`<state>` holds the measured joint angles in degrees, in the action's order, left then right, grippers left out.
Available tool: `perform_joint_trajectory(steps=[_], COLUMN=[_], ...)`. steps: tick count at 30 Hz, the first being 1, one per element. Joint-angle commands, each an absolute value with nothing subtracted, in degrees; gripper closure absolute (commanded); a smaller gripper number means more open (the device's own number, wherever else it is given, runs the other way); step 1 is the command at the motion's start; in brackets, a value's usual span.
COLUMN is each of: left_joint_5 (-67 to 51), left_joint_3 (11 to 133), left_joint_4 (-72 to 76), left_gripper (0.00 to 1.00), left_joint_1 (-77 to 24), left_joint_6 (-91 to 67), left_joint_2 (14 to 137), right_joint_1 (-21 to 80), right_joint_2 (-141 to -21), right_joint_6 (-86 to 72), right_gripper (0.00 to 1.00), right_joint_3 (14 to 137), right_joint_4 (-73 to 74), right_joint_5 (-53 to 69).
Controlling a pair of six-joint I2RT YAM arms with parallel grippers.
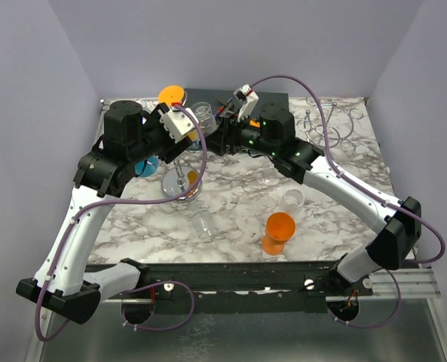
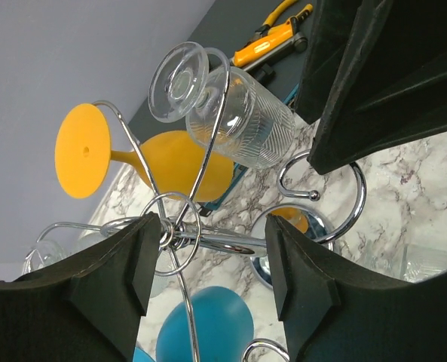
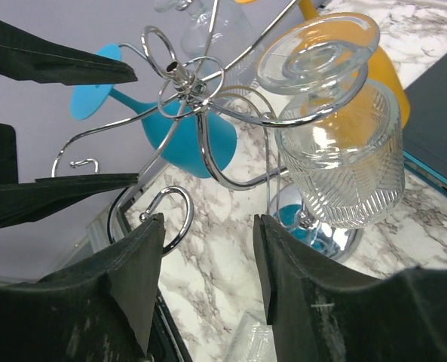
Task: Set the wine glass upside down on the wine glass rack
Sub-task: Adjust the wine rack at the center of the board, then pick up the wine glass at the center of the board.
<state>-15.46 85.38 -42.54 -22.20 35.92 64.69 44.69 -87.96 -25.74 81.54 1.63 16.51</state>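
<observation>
A clear ribbed wine glass (image 3: 344, 166) hangs upside down by its foot on a chrome arm of the wine glass rack (image 3: 185, 83). The left wrist view also shows this glass (image 2: 242, 124). An orange glass (image 2: 174, 166) and a blue glass (image 2: 204, 324) hang on the same rack. My left gripper (image 2: 212, 256) is open, its fingers either side of the rack's centre post (image 2: 223, 243) with a gap. My right gripper (image 3: 208, 256) is open beside the clear glass, with nothing between its fingers. The rack's round base (image 1: 180, 183) stands left of the table's centre.
An orange glass (image 1: 277, 232) and clear glasses (image 1: 291, 198) (image 1: 202, 224) stand on the marble table in front of the arms. A second chrome rack (image 1: 332, 124) is at the back right. Yellow pliers (image 2: 276, 34) lie on a dark mat at the back.
</observation>
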Motion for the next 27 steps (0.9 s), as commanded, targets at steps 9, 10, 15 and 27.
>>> perform_joint_trajectory(steps=[9, 10, 15, 27], left_joint_5=[-15.37, -14.95, -11.82, -12.56], left_joint_3=[88.22, 88.5, 90.94, 93.02], left_joint_4=[-42.31, -42.03, -40.73, -41.53], left_gripper=[0.35, 0.35, 0.21, 0.14], left_joint_1=[-22.17, -22.08, -22.14, -22.14], left_joint_6=[33.89, 33.22, 29.22, 25.24], left_joint_2=[64.42, 64.42, 65.26, 65.39], right_joint_1=[43.13, 42.8, 40.78, 33.93], right_joint_2=[-86.57, -85.85, -83.36, -82.32], right_joint_6=[-20.77, -20.64, -21.42, -21.93], right_gripper=[0.31, 0.3, 0.27, 0.27], right_joint_3=[84.97, 85.1, 87.22, 87.82], right_joint_4=[15.52, 16.12, 21.43, 36.55], right_joint_5=[11.66, 11.27, 9.67, 1.54])
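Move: The wine rack's top hub stands just past the left fingertips, about 4 cm ahead and roughly level with them; it lies some 3 cm ahead, 10 cm left and 3 cm above the right hand. The hanging clear glass is about 8 cm ahead and 7 cm right of the left hand, the hanging yellow glass some 10 cm straight ahead of it, both about 3 cm lower. A standing clear glass lies around 18 cm right of the right hand, level with it and 26 cm below. Rightwards, slowly then faster, the right hand draws away from the rack's hub and its hanging clear glass, some 11 cm with a little forward, swinging clockwise and tilting, its already parted fingers opening wider. After a short wait the left hand rises about 4 cm over the hub, spreading its fingers further. ##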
